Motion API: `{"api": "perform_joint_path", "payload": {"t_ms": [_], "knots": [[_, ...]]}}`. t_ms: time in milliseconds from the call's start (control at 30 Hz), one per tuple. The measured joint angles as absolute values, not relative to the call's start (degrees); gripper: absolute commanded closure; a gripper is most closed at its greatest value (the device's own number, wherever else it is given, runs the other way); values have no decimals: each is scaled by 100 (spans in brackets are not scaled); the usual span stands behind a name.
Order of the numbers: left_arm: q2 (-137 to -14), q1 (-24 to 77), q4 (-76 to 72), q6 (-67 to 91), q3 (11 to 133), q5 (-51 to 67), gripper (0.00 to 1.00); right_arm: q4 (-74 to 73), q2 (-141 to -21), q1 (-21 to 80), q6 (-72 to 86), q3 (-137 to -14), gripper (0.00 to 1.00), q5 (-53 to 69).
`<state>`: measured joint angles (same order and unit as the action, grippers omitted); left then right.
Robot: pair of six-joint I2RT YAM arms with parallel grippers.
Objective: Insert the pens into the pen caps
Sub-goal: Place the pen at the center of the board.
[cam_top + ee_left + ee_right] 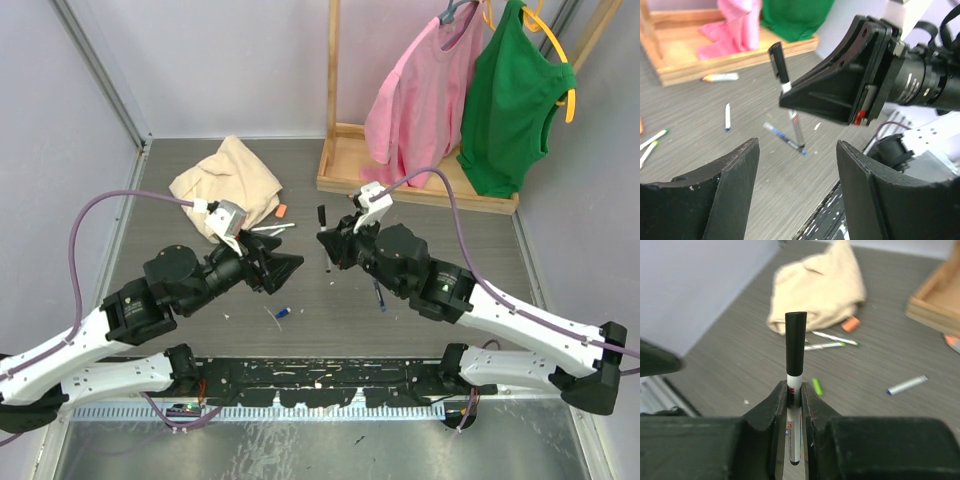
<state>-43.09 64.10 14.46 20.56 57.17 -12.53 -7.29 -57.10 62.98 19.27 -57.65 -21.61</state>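
My right gripper [794, 390] is shut on a white pen [794, 415] that stands upright with a black cap [795, 342] on its top end. From above, this pen [324, 240] hangs over the table's middle in the right gripper [328, 250]. My left gripper [797, 150] stands open just left of it with nothing between its fingers [735, 170]; from above the left gripper [285, 266] points at the right one. Loose on the table lie a green cap [817, 386], an orange cap [850, 324], two green-tipped pens [834, 337] and a blue-tipped pen [907, 385].
A crumpled beige cloth [228, 185] lies at the back left. A wooden rack base [345, 165] with a pink shirt [420, 90] and a green one [515, 100] stands at the back right. A dark blue pen [380, 297] and a small blue piece [284, 314] lie near the front.
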Motion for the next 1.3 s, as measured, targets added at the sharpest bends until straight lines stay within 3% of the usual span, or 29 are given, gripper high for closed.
{"api": "perform_joint_path", "payload": {"t_ms": [300,667,1300], "knots": [[-4676,6233,2790,2467,5732,-2294,38,-1946,-6082,4976,2456,-5612,97,-1680],[-5349,3962,3575,3087,5426,-987,37,-2504,-6720,4626,2895,-4766,94,-1081],[-4969,3887,3754,3225,5166,-703,34,-2265,-8219,4480,3041,-4574,90,-1225]]}}
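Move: The right hand already holds the black-capped pen; the bare place on the board it is bound for lies about 3 cm ahead of that hand, 8 cm to its right and some 30 cm below. Down on the board, the blue pen lies about 4 cm to the right of that place and 1 cm farther out, the white pen roughly 16 cm farther out and 5 cm to its left. From the empty left hand the place is about 8 cm ahead, 17 cm right and 32 cm down. The right hand keeps its pinch on the black-capped pen, swings some 4 cm forward and 5 cm right while already sinking, then drops steeply towards the board just left of the blue pen, about 28 cm down in all, its fingers tipping over to point well downward as it rolls left side low. The left hand, still open, clears off leftward and somewhat forward while sinking about 16 cm, its fingers tipping down some 30 degrees, then hovers there. ##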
